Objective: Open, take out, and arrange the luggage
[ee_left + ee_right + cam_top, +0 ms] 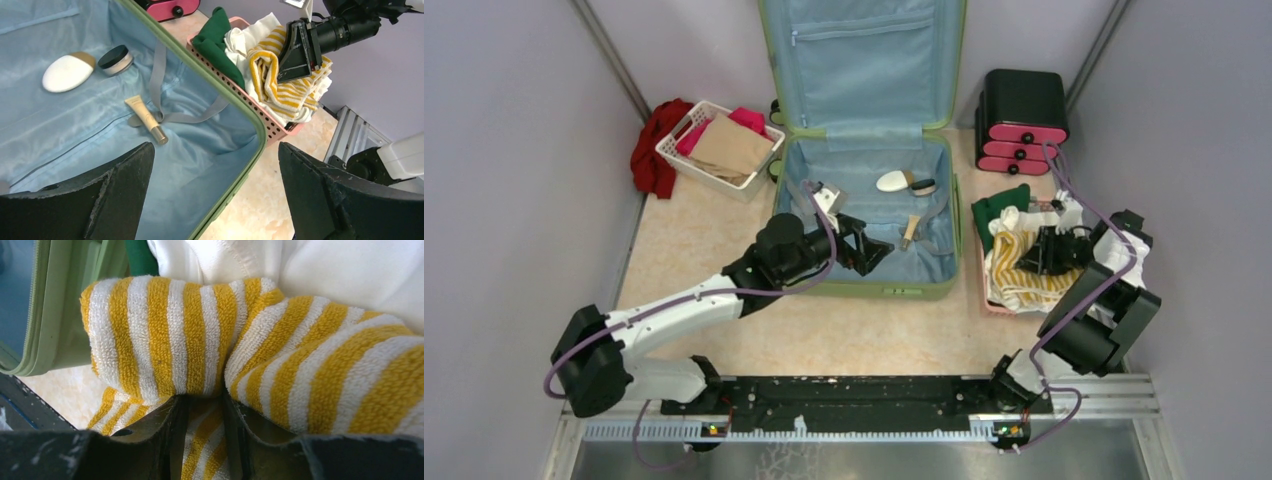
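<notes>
The light-green luggage (864,287) lies open, its lid propped up at the back and its lining blue. Inside are a white oval case (891,181), a black-lidded jar (922,186) and a cream tube (910,231). My left gripper (869,250) hangs open over the near half of the luggage and holds nothing. My right gripper (1036,258) is down in the pink basket (250,107). Its fingers are part open in the yellow-striped towel (170,335).
A green cloth (999,205) and white cloth (325,265) share the pink basket. The black-and-pink drawer box (1022,120) stands behind it. A white basket (684,160) of clothes and a red cloth (654,145) sit at the back left. Grey walls close both sides.
</notes>
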You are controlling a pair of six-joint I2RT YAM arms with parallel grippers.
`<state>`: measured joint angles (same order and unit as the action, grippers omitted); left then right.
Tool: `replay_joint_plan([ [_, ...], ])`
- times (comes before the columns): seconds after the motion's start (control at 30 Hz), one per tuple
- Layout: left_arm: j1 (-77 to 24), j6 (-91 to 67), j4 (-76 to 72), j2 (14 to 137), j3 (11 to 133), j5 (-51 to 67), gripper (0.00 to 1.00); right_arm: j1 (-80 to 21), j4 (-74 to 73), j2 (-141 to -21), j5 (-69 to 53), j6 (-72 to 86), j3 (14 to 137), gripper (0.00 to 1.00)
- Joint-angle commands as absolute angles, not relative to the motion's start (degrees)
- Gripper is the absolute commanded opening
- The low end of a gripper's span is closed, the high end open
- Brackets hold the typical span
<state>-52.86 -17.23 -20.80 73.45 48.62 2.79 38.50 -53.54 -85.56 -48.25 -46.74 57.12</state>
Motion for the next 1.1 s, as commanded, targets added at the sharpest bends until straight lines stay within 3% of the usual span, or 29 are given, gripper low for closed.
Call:
replay_joint_plan([
  [0.0,-51.24,-16.27,-22.02,68.14,44.40,3.29,0.98,38.41,-48.77,-89.49,-40.73,-46.56,57.19,0.34],
  [0.23,-45.90,-15.99,-16.77,57.41,38.74,7.40,0.99,38.50,-63.89,-85.42,-45.72,-54.68,66.97,0.40],
  [0.5,-41.89,-8.89,-2.40,48.52,40.58,8.31,0.99,38.42,-68.79,-78.94,-57.82,-51.61,80.45,0.64],
  [0.63,-40.25,-4.92,3.92,48.95,44.29,7.79,0.99,38.00,-60.09,-77.43,-67.36,-43.18,79.48,0.79],
  [0.77,-36.90,-2.44,6.33,51.39,47.39,9.83,0.99,34.27,-45.60,-75.86,-68.93,-32.34,74.91,0.86],
  [0.9,-31.32,-2.30,6.48,55.33,49.36,15.75,0.99,30.18,-27.55,-74.00,-64.74,-21.28,70.16,0.98],
  [1.0,-26.49,-4.10,4.25,58.43,50.05,21.91,0.99,27.03,-17.30,-75.30,-57.30,-16.37,69.97,0.99],
  [1.07,-23.33,-6.64,1.72,60.07,49.97,25.87,0.99,24.55,-17.94,-79.15,-51.57,-15.95,73.81,0.99],
])
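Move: The yellow-striped cloth lies right at the right hand's fingers. The green cloth is about 12 cm ahead of that hand and 6 cm to its left, and the pink-fronted drawers some 26 cm ahead and 2 cm left. From the empty left hand, the white clothes basket is about 25 cm ahead, 35 cm left and 20 cm below, the suitcase's strap buckle 9 cm ahead and 12 cm left, and the beige tube 5 cm ahead and 8 cm right. The right hand lets go of the yellow-striped cloth, opening wide as it lifts some 15 cm clear, then reaches about 9 cm forward and a little left over the green cloth towards the drawers, its fingers tipping up nearly 30 degrees. Meanwhile the left hand, still wide open and touching nothing, sweeps about 15 cm left across the open suitcase and finishes by swinging forward towards the white clothes basket, rolling its left side up slightly and turning a little counter-clockwise. ##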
